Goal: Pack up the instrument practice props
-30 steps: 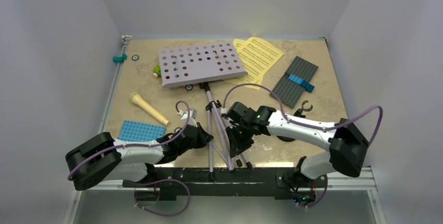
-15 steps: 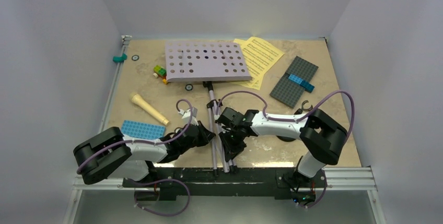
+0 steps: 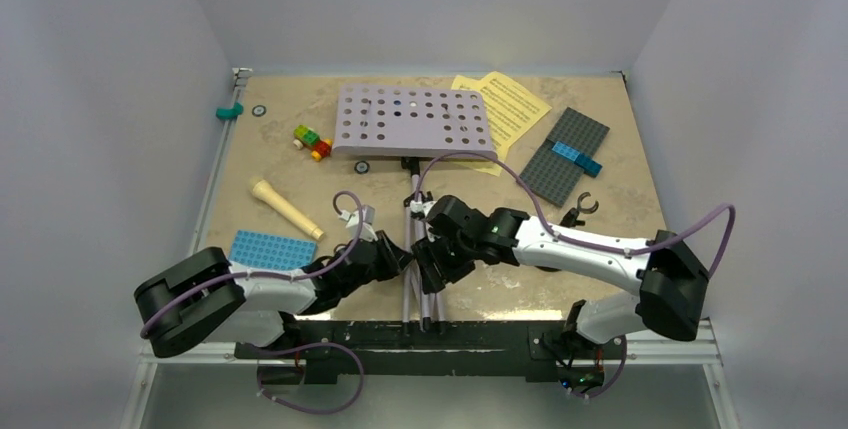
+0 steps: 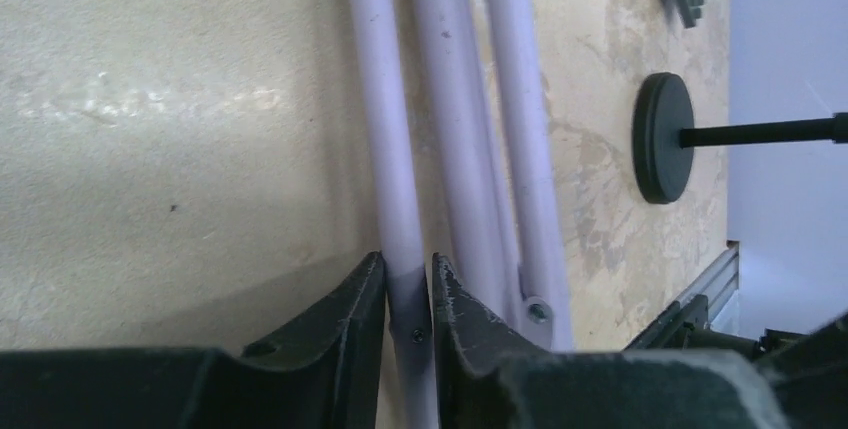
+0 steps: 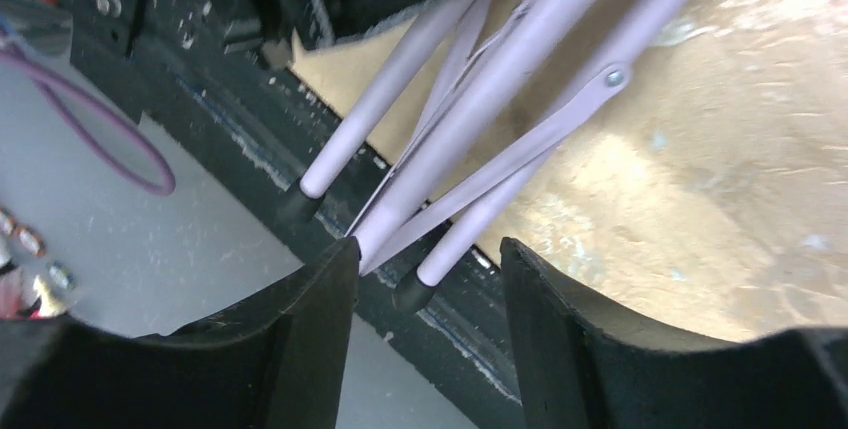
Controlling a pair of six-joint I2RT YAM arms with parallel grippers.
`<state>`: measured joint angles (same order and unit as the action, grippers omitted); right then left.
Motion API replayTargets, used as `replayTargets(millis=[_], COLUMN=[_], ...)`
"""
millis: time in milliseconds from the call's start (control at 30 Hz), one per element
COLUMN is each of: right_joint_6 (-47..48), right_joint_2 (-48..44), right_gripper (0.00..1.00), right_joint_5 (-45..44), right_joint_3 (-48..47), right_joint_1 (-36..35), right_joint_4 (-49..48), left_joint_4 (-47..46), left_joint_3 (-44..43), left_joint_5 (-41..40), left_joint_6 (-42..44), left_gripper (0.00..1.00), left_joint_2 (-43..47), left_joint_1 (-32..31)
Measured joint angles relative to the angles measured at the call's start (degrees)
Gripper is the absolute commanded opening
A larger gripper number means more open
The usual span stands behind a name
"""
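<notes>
The music stand lies flat on the table, its perforated lilac desk (image 3: 415, 121) at the back and its three legs (image 3: 420, 294) folded close together, feet at the near edge. My left gripper (image 3: 403, 261) (image 4: 408, 267) is shut on one pale leg (image 4: 385, 129). My right gripper (image 3: 432, 271) (image 5: 428, 254) stands open above the legs, with nothing between its jaws. The cream microphone (image 3: 285, 209) lies at the left. The yellow sheet-music pages (image 3: 512, 107) lie partly under the desk. The black mic stand base (image 4: 664, 137) sits to the right, and its clip (image 3: 581, 206) shows behind my right arm.
A grey studded baseplate (image 3: 563, 154) with a blue brick lies at the back right. A blue baseplate (image 3: 268, 249) sits by my left arm. Small coloured bricks (image 3: 312, 141) lie left of the desk, and a teal piece (image 3: 230, 110) sits in the far left corner. The black rail (image 3: 470, 334) borders the near edge.
The splayed legs have been brought together into a narrow bundle and the desk has swung to the right. My right gripper has opened; my left stays clamped on its leg.
</notes>
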<state>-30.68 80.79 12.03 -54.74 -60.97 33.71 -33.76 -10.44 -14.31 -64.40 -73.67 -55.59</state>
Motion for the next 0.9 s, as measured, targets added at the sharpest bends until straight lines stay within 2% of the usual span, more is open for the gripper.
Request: replayTargets(millis=[167,200,233,267,533,633,767,900], right_joint_6=[-1.3,-1.9,-2.4,-2.9,-7.9,-8.7,-9.9,-11.6], right_joint_2=[-2.3,-2.1,-1.8,-1.4,1.4,4.4,10.4,14.7], right_gripper=[0.82,0.86,0.87,0.88,0.95,0.96,0.98,0.99], right_joint_5=[-5.8,-6.6,-6.7,-6.8,-8.5,-9.9,-13.1,-15.4], right_joint_3=[-0.4,-0.4,-0.4,-0.4,-0.5,-0.7,-1.3,-1.7], right_joint_1=[0.0,0.0,0.1,0.1,0.3,0.4,1.0,1.2], right_joint_4=[0.7,0.7,0.9,0.9,-2.0,-3.0,-4.1,-3.9], left_joint_4=[0.5,1.1,2.6,3.5,20.0,26.1,34.0,39.5], left_joint_3=[-0.4,-0.8,-1.6,-2.1,-6.2,-9.3,-13.9,-16.9], left_joint_5=[0.5,0.4,0.2,0.1,-4.9,-5.9,-5.9,-6.0], left_joint_6=[1.7,1.7,1.8,1.9,2.7,4.0,5.5,5.1], left_gripper=[0.75,0.81,0.96,0.99,1.0,1.0,0.99,0.98], left_joint_2=[5.5,6.8,8.7,10.0,18.1,16.9,11.1,8.1], left_joint_1=[-0.5,-0.6,-0.7,-0.8,0.5,3.5,8.1,9.2])
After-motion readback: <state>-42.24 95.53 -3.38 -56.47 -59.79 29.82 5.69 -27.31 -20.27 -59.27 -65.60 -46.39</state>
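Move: The stand's folded leg bundle runs between the hands. The left hand still pinches its outer left leg; the bundle part it next heads alongside lies some 5 cm ahead and 2 cm right, at its height, with the black collar about 12 cm ahead, 1 cm right. Under the half-open right hand, the bundle's next grip spot is roughly 5 cm ahead and 7 cm down. The mic stand's round base is about 24 cm right and 8 cm ahead of the right hand. The stand's left leg is let go as the left fingers spread wide and rise about 6 cm, then swing left and forward, sinking again to end open beside the bundle on its left, nearer the collar. The right hand edges forward about 5 cm towards the collar, opening fully and turning some 20 degrees clockwise, then comes down about 7 cm with its fingers astride the legs, not closing. ##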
